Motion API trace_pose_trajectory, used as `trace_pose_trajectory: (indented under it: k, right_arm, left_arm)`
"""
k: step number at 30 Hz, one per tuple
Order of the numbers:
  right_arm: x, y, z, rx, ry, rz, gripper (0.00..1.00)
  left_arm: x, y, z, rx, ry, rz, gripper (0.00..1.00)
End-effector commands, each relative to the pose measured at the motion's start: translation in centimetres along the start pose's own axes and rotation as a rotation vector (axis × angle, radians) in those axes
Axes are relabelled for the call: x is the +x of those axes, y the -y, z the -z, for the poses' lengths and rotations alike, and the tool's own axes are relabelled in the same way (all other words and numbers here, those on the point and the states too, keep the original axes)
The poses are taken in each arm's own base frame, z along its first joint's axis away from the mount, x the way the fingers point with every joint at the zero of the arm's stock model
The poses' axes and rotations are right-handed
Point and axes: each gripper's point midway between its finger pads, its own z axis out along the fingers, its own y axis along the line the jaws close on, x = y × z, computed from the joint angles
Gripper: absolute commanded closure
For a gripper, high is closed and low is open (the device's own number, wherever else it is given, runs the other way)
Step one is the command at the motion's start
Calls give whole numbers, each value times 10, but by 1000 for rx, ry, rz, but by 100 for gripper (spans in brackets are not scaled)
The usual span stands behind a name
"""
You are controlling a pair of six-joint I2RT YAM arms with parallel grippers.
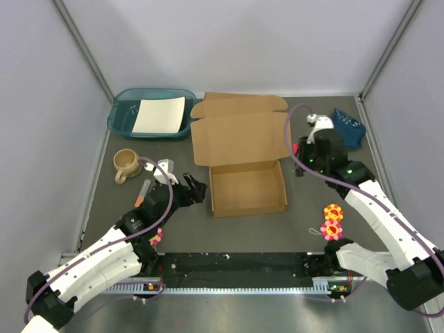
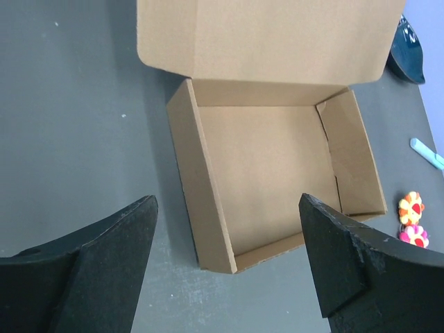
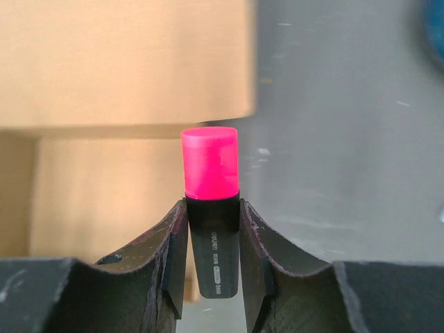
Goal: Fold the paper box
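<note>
The paper box (image 1: pixel 247 189) sits mid-table as a shallow brown cardboard tray with its side walls standing up. Its lid flap (image 1: pixel 239 135) lies open and flat toward the back. In the left wrist view the paper box (image 2: pixel 270 163) shows its bare inside. My left gripper (image 1: pixel 196 189) hovers open just off the box's near left corner, and the left gripper (image 2: pixel 227 200) has nothing between its fingers. My right gripper (image 1: pixel 305 149) is by the lid's right edge. In its wrist view the right gripper (image 3: pixel 211 205) is shut on a black highlighter with a pink cap (image 3: pixel 210 170), with the blurred box (image 3: pixel 104 69) behind it.
A teal tray (image 1: pixel 123 114) holding a white sheet (image 1: pixel 159 114) stands at the back left. A beige mug (image 1: pixel 126 164) and an orange-tipped pen (image 1: pixel 143 191) lie left of the box. A blue object (image 1: pixel 347 127) is at the back right, and flower toys (image 1: pixel 333 220) lie near the right.
</note>
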Motion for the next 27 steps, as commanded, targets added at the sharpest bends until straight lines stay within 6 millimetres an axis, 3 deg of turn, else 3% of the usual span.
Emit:
trace_pose_trajectory:
  k: [1,2,5,11,14,15,18,20,22,24,25,27]
  right_arm:
    - [19,-73,9,-164,-63,73,85]
    - [29,-93,11,-204,-74,114,85]
    - [42,-123,-1,-277,-104,113,85]
    - [58,-158,-46,-308,-157,176,84]
    - [54,-179,-57,-342,-156,201,83]
    - [63,-184,-66,-343,-185,221,83]
    - [65,-198,-74,-369,-208,242,81]
    - [66,-201,-75,-371,-216,256,70]
    - [61,-197,-74,-345,-198,255,48]
    - [55,-190,-70,-316,-174,246,39]
    - [42,-185,-63,-299,-129,236,33]
    - [30,-179,-54,-284,-94,231,30]
  left_arm:
    - [-36,6,7,-15,117,-9,12]
    - [-36,3,9,-28,119,-12,12]
    - [-44,-2,14,-59,142,-21,11]
    - [-61,-8,30,-96,197,-9,11]
    - [-61,-16,34,-122,204,-4,10]
    - [-60,-18,35,-133,201,-4,10]
    - [-62,-23,37,-156,212,-5,10]
    - [-63,-25,39,-169,216,-8,9]
    - [-66,-28,40,-184,229,-10,9]
    - [-68,-30,40,-197,237,-15,8]
    - [-70,-30,40,-200,241,-21,8]
    - [-74,-28,39,-205,253,-32,8]
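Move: The right hand holds the pink-capped marker; the open box it is bound for lies roughly 20 cm to its left, 2 cm back and 16 cm below. The box's raised lid stands about 13 cm ahead and 21 cm to the left, some 9 cm lower, and the two flowers lie some 13 cm back and 13 cm to the right, about 18 cm below. From the left hand the box is about 19 cm right, 5 cm ahead and 12 cm below. Still pinching the marker, the right hand swings about 19 cm left over the open box, drawing slightly back at first, then sinks some 10 cm while turning about 25 degrees counter-clockwise and tipping down; over the box its fingers open and let go of the marker. The open, empty left hand moves off leftward and a little up, away from the box, turning counter-clockwise. ##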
